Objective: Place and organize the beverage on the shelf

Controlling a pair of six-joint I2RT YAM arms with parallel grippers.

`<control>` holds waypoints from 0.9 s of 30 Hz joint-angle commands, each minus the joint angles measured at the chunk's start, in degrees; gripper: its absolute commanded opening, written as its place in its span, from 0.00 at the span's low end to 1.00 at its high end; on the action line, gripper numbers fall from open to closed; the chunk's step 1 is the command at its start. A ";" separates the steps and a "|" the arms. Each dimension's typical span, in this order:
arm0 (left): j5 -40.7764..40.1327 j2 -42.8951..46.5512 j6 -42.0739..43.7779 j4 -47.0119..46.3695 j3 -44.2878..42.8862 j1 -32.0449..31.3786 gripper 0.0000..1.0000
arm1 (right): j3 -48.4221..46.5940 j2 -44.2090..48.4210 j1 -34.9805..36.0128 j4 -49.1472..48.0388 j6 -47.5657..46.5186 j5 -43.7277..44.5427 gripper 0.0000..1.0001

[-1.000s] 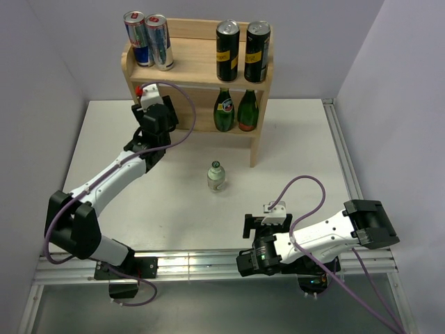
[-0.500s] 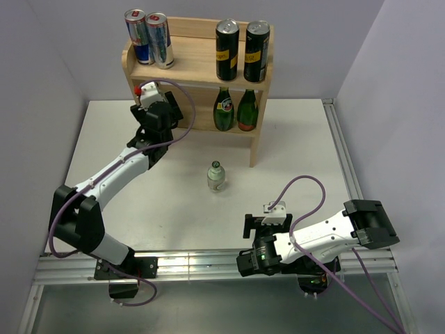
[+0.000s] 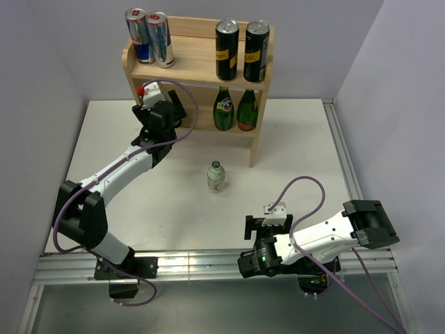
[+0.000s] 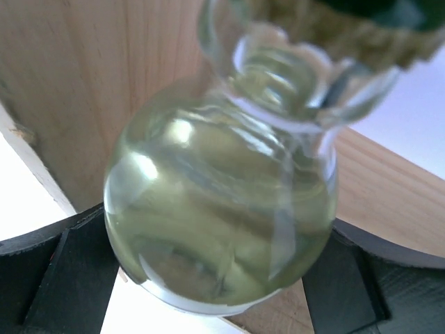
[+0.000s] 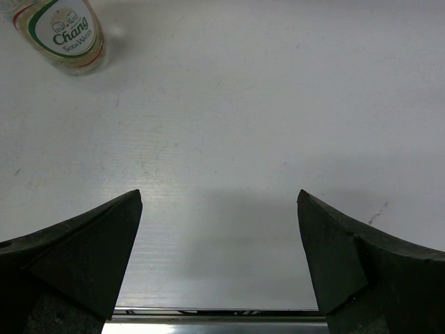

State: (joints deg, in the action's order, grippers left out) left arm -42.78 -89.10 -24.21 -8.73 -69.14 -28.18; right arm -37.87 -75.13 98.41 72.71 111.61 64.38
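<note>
The light-wood shelf [image 3: 189,64] stands at the back of the table. My left gripper [image 3: 164,113] reaches into the left side of its lower tier and is shut on a clear glass bottle [image 4: 222,209]. The bottle fills the left wrist view between the black fingers [image 4: 49,278], with shelf wood [image 4: 104,83] behind it. In the top view the gripper and the shelf hide this bottle. A second clear Chang soda bottle [image 3: 216,177] stands upright on the table and also shows in the right wrist view [image 5: 62,31]. My right gripper [image 3: 259,227] is open and empty near the front edge [image 5: 219,202].
Two blue-and-silver cans [image 3: 149,38] stand on the top tier's left and two black-and-yellow cans [image 3: 240,50] on its right. Two green bottles [image 3: 235,110] stand on the lower tier's right. Metal rails run along the table's front and right edges.
My left gripper has moved a little to the right and farther in under the shelf's top tier with the bottle. The right arm and the table bottle have not moved.
</note>
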 commanded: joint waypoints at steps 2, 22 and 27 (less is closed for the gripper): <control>0.78 1.29 2.41 -1.29 -1.35 -1.96 0.99 | 0.60 0.43 0.73 1.03 19.08 0.92 1.00; -3.09 15.52 2.15 4.85 7.09 -3.45 0.99 | -1.77 -2.03 2.75 4.11 21.80 0.57 1.00; -1.78 25.88 0.13 6.71 13.84 -5.03 0.99 | -1.42 -2.03 3.45 3.85 22.07 0.13 1.00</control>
State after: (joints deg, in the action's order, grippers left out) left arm -44.34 -70.08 -22.44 -3.64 -58.04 -32.53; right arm -37.93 -76.86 101.12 74.85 111.79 63.81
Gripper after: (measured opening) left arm 0.994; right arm 0.997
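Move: The clear soda bottle on the middle shelf stands between the left gripper's open fingers, its middle roughly 1 cm ahead and 3 cm above. The shelf's left side panel is about 2 cm ahead and 7 cm left; the nearer green bottle, 2 cm ahead and 21 cm right. On the table the last soda bottle is some 14 cm back, 17 cm right and 18 cm below. From the right hand the shelf bottle is about 35 cm ahead, 33 cm left, 21 cm up. Back the left gripper away from the soda bottle with the fingers kept wide open: ease about 1 cm right first, then draw back and rise some 3 cm, and carry on nearly level and faster, drifting a little left, to about 8 cm back in all. Keep the wrist practically unturned. ##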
